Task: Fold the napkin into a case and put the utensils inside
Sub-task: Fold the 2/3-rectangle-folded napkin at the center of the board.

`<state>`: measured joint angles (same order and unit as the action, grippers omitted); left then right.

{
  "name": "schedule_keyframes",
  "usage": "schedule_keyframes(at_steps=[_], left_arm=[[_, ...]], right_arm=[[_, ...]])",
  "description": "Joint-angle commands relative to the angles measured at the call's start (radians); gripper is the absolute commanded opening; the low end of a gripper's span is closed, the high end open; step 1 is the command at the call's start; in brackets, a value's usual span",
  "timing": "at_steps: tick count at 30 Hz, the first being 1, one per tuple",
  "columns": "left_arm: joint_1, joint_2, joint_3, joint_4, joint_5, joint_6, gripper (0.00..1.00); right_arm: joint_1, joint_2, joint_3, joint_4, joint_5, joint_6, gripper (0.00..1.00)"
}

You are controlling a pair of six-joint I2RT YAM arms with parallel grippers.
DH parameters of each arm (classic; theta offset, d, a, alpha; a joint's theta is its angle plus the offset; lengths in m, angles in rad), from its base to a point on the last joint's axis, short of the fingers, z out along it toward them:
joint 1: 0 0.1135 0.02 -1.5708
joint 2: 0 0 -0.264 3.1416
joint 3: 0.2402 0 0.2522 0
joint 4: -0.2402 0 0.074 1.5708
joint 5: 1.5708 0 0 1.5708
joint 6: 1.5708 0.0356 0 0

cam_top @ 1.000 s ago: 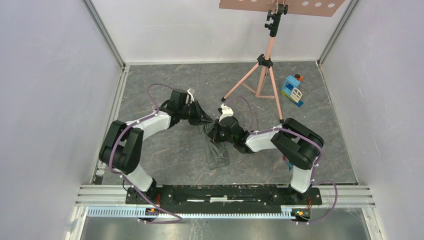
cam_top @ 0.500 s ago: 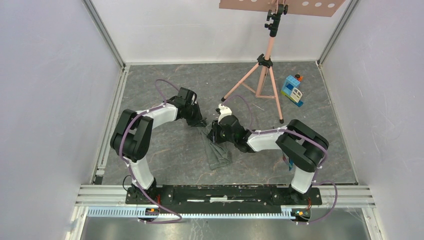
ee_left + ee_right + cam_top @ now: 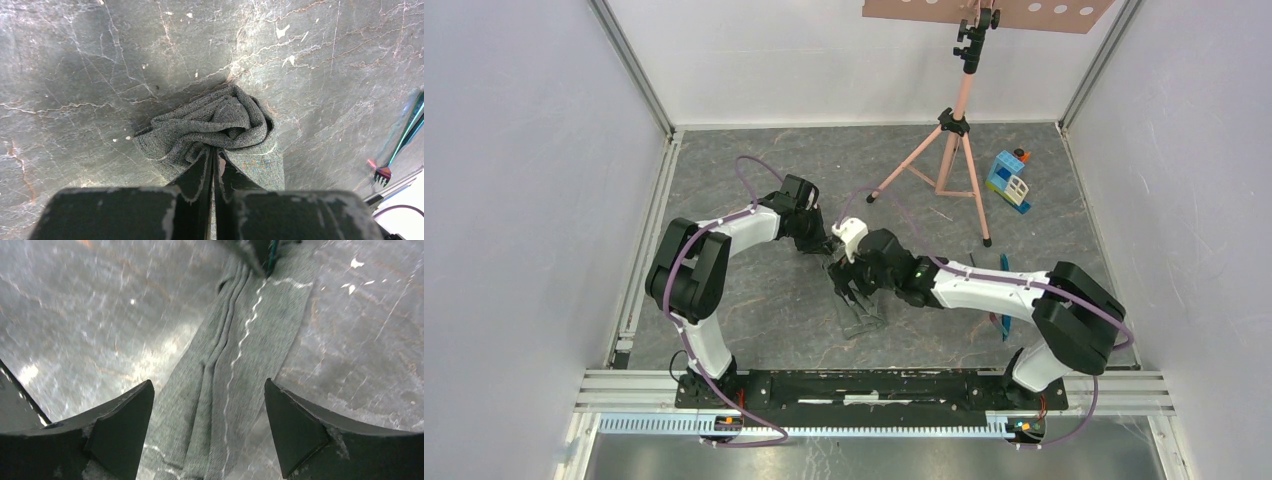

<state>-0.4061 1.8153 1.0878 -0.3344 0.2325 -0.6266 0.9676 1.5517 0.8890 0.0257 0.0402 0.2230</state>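
Observation:
The napkin (image 3: 861, 310) lies on the floor as a long, narrow, bunched strip running toward the near edge. My left gripper (image 3: 822, 243) is at its far end, low on the floor. In the left wrist view the left gripper (image 3: 214, 150) is shut on the crumpled napkin (image 3: 220, 122). My right gripper (image 3: 849, 288) hovers over the strip's middle. In the right wrist view the right gripper (image 3: 208, 383) stands open astride the napkin (image 3: 235, 365), touching nothing. The blue utensils (image 3: 1003, 263) lie by the right arm's forearm, partly hidden, and show again as utensils (image 3: 411, 125) at the picture's edge.
A pink tripod (image 3: 954, 150) stands at the back centre, its legs spread on the floor. A blue-and-white toy block house (image 3: 1009, 180) sits at the back right. Pale walls close in both sides, and a metal rail (image 3: 874, 385) runs along the near edge.
My right gripper has opened, let go of the napkin and shifted left and nearer along the strip. The left gripper has come down to the floor, still closed on the far end.

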Motion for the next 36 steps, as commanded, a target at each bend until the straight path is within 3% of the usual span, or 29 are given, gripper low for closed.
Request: schedule_keyframes(at_steps=[1, 14, 20, 23, 25, 29, 34, 36], left_arm=[[0.005, -0.001, 0.023, -0.034, -0.067, 0.059, 0.06], [0.007, -0.004, 0.02, -0.038, -0.066, 0.054, 0.06], [0.008, -0.011, 0.018, -0.039, -0.063, 0.049, 0.06], [0.013, -0.031, 0.008, -0.034, -0.056, 0.025, 0.07], [0.024, -0.07, -0.013, -0.018, -0.039, 0.005, 0.11], [0.037, -0.184, -0.035, -0.028, -0.05, -0.007, 0.2], [0.07, -0.358, -0.154, -0.038, -0.086, -0.057, 0.43], [0.075, -0.439, -0.257, 0.008, -0.068, -0.118, 0.45]], right_arm=[[0.066, -0.017, 0.016, -0.089, 0.109, -0.079, 0.87], [0.218, 0.101, 0.081, -0.149, 0.4, -0.158, 0.75], [0.263, 0.138, 0.107, -0.154, 0.489, -0.185, 0.6], [0.28, 0.152, 0.117, -0.159, 0.536, -0.187, 0.46], [0.283, 0.151, 0.117, -0.156, 0.547, -0.177, 0.27], [0.284, 0.136, 0.103, -0.135, 0.567, -0.159, 0.02], [0.281, 0.105, 0.08, -0.097, 0.534, -0.139, 0.0], [0.28, 0.098, 0.072, -0.083, 0.517, -0.124, 0.0]])
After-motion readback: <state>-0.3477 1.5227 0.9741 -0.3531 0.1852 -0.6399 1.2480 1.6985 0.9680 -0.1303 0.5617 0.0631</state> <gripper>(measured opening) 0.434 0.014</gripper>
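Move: The near stretch of the raised fold ridge along the napkin strip lies about 3 cm back, 1 cm to the right and 5 cm below the right hand. The strip's rumpled far end is some 13 cm ahead, 3 cm left and 7 cm below it. From the left hand, which already holds that far end right at its fingertips, the near ridge is about 16 cm back and 4 cm right, and the tripod foot 14 cm ahead and 9 cm right. With its fingers wide, the right hand comes down and back about 4 cm each onto the near part of the ridge, its wrist tilting some 30 degrees so the fingers swing to point more forward, then stays almost in place and shuts them, pinching the ridge from both sides. The left hand keeps its hold on the far end nearly until then, and as the right fingers finish closing it opens about halfway and comes free, lifting some 6 cm and drifting about 3 cm left. ##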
